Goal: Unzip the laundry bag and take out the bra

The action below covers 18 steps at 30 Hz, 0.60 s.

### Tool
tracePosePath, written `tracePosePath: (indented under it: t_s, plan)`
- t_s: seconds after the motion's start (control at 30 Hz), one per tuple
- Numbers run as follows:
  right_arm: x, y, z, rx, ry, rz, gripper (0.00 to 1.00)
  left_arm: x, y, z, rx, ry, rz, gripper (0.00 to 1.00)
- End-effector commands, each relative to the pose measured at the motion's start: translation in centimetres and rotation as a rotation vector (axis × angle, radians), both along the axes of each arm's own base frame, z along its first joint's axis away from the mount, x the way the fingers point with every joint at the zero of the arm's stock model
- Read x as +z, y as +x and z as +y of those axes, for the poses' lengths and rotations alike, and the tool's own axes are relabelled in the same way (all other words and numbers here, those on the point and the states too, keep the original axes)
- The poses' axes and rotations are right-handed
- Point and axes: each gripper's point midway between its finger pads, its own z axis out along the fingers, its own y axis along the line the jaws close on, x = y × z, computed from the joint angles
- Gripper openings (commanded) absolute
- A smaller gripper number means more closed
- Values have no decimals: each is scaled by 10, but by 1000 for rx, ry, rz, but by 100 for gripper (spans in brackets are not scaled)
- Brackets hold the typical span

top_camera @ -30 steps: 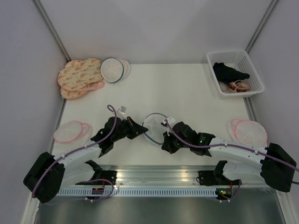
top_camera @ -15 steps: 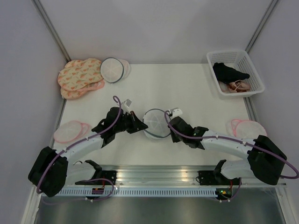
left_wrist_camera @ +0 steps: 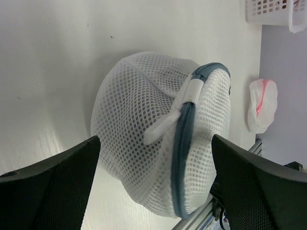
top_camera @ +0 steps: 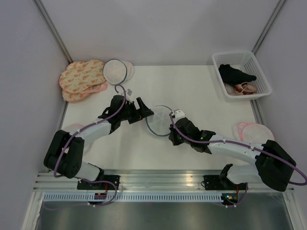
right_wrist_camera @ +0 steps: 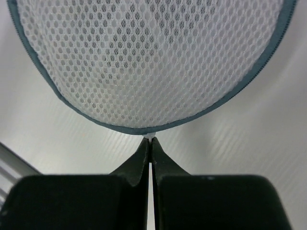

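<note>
The laundry bag (top_camera: 158,120), white mesh with a grey rim, sits with its round face up at mid-table. In the left wrist view the laundry bag (left_wrist_camera: 148,124) fills the gap between my left gripper's (left_wrist_camera: 154,143) wide-open fingers (left_wrist_camera: 53,182), its grey zipper (left_wrist_camera: 182,143) closed where it shows. My left gripper (top_camera: 146,111) sits at the bag's left side. My right gripper (right_wrist_camera: 150,141) is shut on a small white tab (right_wrist_camera: 150,136) at the bag's rim (right_wrist_camera: 86,115); from above, the right gripper (top_camera: 171,130) is at the bag's near-right edge. A black bra (top_camera: 235,74) lies in the basket.
The white basket (top_camera: 261,72) at the back right also holds a pink-beige garment (top_camera: 243,88). Patterned pink round bags (top_camera: 81,79) and a white round mesh bag (top_camera: 115,72) lie at the back left. Pink mesh bags (top_camera: 256,134) lie at the right edge, another pink bag (top_camera: 67,130) at the left.
Both arms moved away from the near edge, carrying the bag farther back, its round face still up. My left gripper opened wide around it. The right gripper stayed shut on the tab.
</note>
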Motion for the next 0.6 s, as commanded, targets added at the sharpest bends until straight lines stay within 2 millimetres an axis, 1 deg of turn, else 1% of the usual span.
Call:
tracePosePath:
  t_s: [0.0,0.03,0.07,0.1,0.13,0.17,0.2,0.23,0.27,0.3,0.33,0.37,0.43,0.47,0.5,0.53,0.57]
  plan:
    - [17,-6,30,94,152,8,0,25,-9,12,66,-30,-58,100]
    - [19,-16,39,156,189,35,0,29,-16,16,78,-34,-58,100]
    - [26,-18,48,194,236,25,0,33,-23,20,93,-42,-55,100]
    - [30,-25,54,235,275,32,0,27,-38,27,103,-38,-34,100]
    - [35,-37,63,308,323,58,0,50,-48,30,110,-81,-86,100]
    - [43,-41,71,348,376,49,1,47,-59,34,111,-87,-81,100]
    - [45,-45,76,378,399,59,0,50,-68,35,106,-98,-81,100]
    - [48,-48,79,403,422,64,1,62,-79,39,112,-132,-95,100]
    - [56,-54,86,454,465,63,0,63,-85,39,108,-149,-93,100]
    - [54,-54,89,458,475,76,1,56,-95,38,89,-164,-66,100]
    - [55,-55,91,471,483,81,0,57,-100,37,89,-191,-50,100]
    - [62,-57,97,500,512,76,0,53,-107,37,80,-203,-39,99]
    - [62,-60,101,521,532,89,0,46,-113,36,79,-209,-14,100]
    - [67,-59,104,533,549,76,0,39,-113,36,87,-202,6,100]
    - [66,-61,105,548,556,85,0,29,-116,36,89,-196,32,100]
    - [67,-61,107,551,563,85,0,26,-117,34,87,-203,50,100]
    - [68,-61,108,555,570,83,1,28,-117,29,71,-220,38,100]
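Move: Just right of the open left fingers hangs the laundry bag, its middle about 6 cm to their right, 3 cm back and 4 cm lower. The right fingertips holding it are some 11 cm to the left hand's right and 12 cm back. Another blue-rimmed bag lies roughly 16 cm left, 20 cm farther out. From the right hand, the held bag's middle is about 8 cm ahead, 6 cm left, at similar height. Swinging the pinched bag to the left by about 9 cm, with some drift back and up, the right hand turns it counter-clockwise and rolls its left side up. The left hand, fingers staying wide open, draws back some 10 cm past the bag's left side and slightly left, arching up about 8 cm before sinking halfway, which brings it nearer to the right fingertips. ##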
